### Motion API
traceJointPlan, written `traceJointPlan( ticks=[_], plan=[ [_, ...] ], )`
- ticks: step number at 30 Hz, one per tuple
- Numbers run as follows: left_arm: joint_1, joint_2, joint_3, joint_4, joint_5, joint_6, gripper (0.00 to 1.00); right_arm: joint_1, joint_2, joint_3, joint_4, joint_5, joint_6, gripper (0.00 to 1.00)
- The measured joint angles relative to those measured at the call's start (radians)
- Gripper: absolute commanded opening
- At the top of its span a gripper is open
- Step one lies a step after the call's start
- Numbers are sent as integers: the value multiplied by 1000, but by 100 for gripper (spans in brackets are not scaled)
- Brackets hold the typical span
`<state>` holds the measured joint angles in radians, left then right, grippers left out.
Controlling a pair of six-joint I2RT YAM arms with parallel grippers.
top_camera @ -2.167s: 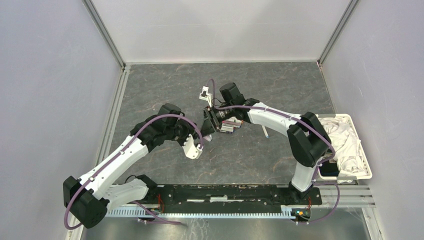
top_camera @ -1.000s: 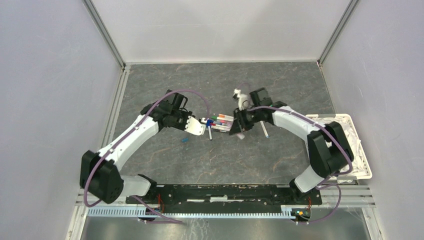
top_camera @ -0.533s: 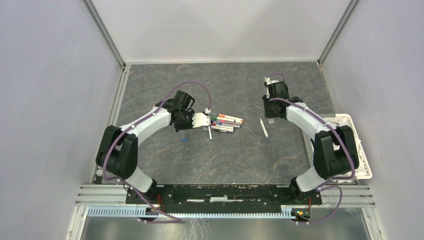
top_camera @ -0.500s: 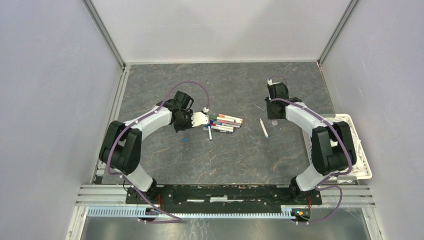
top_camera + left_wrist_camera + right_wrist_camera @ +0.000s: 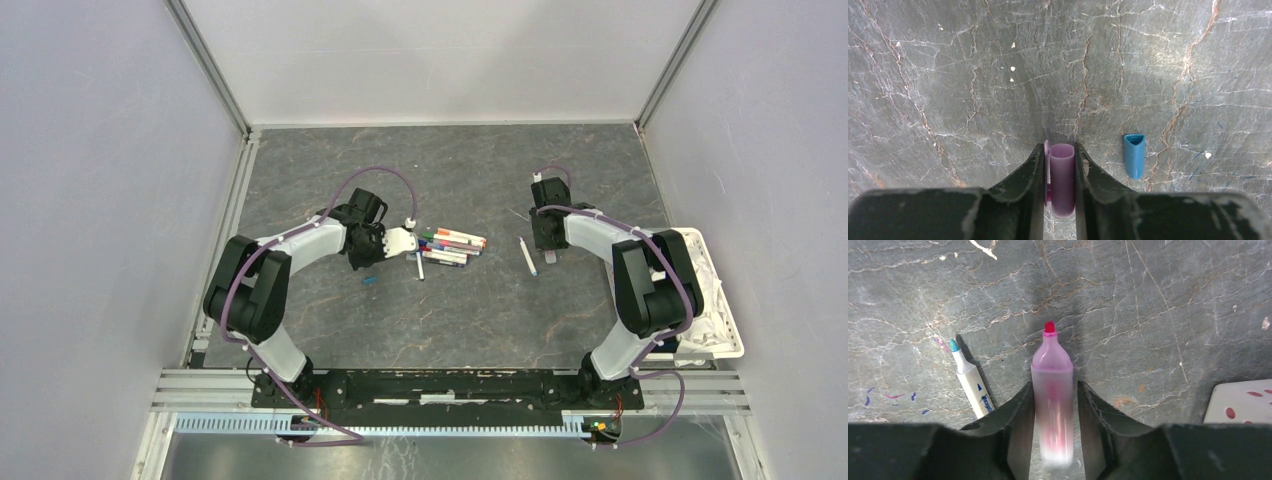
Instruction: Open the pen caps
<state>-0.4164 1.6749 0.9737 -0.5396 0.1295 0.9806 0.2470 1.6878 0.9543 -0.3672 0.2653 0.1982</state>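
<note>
My left gripper is shut on a purple pen cap, held low over the table; in the top view it sits left of the pens. A blue cap lies just to its right and shows in the top view. My right gripper has its jaws slightly apart around an uncapped pink pen, red tip pointing away, blurred, with a thin gap at the right finger. An uncapped white pen lies to its left, seen from above. Several capped pens lie in a pile mid-table.
A white perforated tray holding white cloth stands at the right edge; its corner shows in the right wrist view. One loose pen lies beside the pile. Metal frame rails and grey walls border the table.
The two grippers have pulled apart from the middle, left with the purple cap, right with the pink pen. The right gripper has come nearer and lower beside the lone white pen.
</note>
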Motion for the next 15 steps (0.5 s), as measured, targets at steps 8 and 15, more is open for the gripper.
traceJointPlan(
  ticks=[8,15],
  plan=[
    [4,-1,56,-97,87,-14,99,-3,-8,6,-12,-16,3,56],
    [24,-31,271,-255,143,-53,100,59,-34,121,-30,-62,-29,60]
  ],
)
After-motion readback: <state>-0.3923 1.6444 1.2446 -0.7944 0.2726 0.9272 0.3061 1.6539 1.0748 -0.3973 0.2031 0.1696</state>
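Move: The pink cap sits between my left fingertips, with the loose blue cap about 5 cm behind it and 1 cm to its right. The marker pile I turn to next is centred some 22 cm right of my left hand and 4 cm ahead. From my right hand the pile is roughly 26 cm left, level with it. The pink pen lies between those fingers, with the uncapped white pen 6 cm left of them and 1 cm back. Everything lies about 1 cm lower. I spread my left fingers wide, letting go of the pink cap while that hand eases back about 1 cm, then lift it some 8 cm, swinging forward and nearly 3 cm right. My right fingers open about halfway off the pink pen; after a short pause that hand rises about 5 cm and sweeps 4 cm left and 3 cm forward, towards the marker pile. ##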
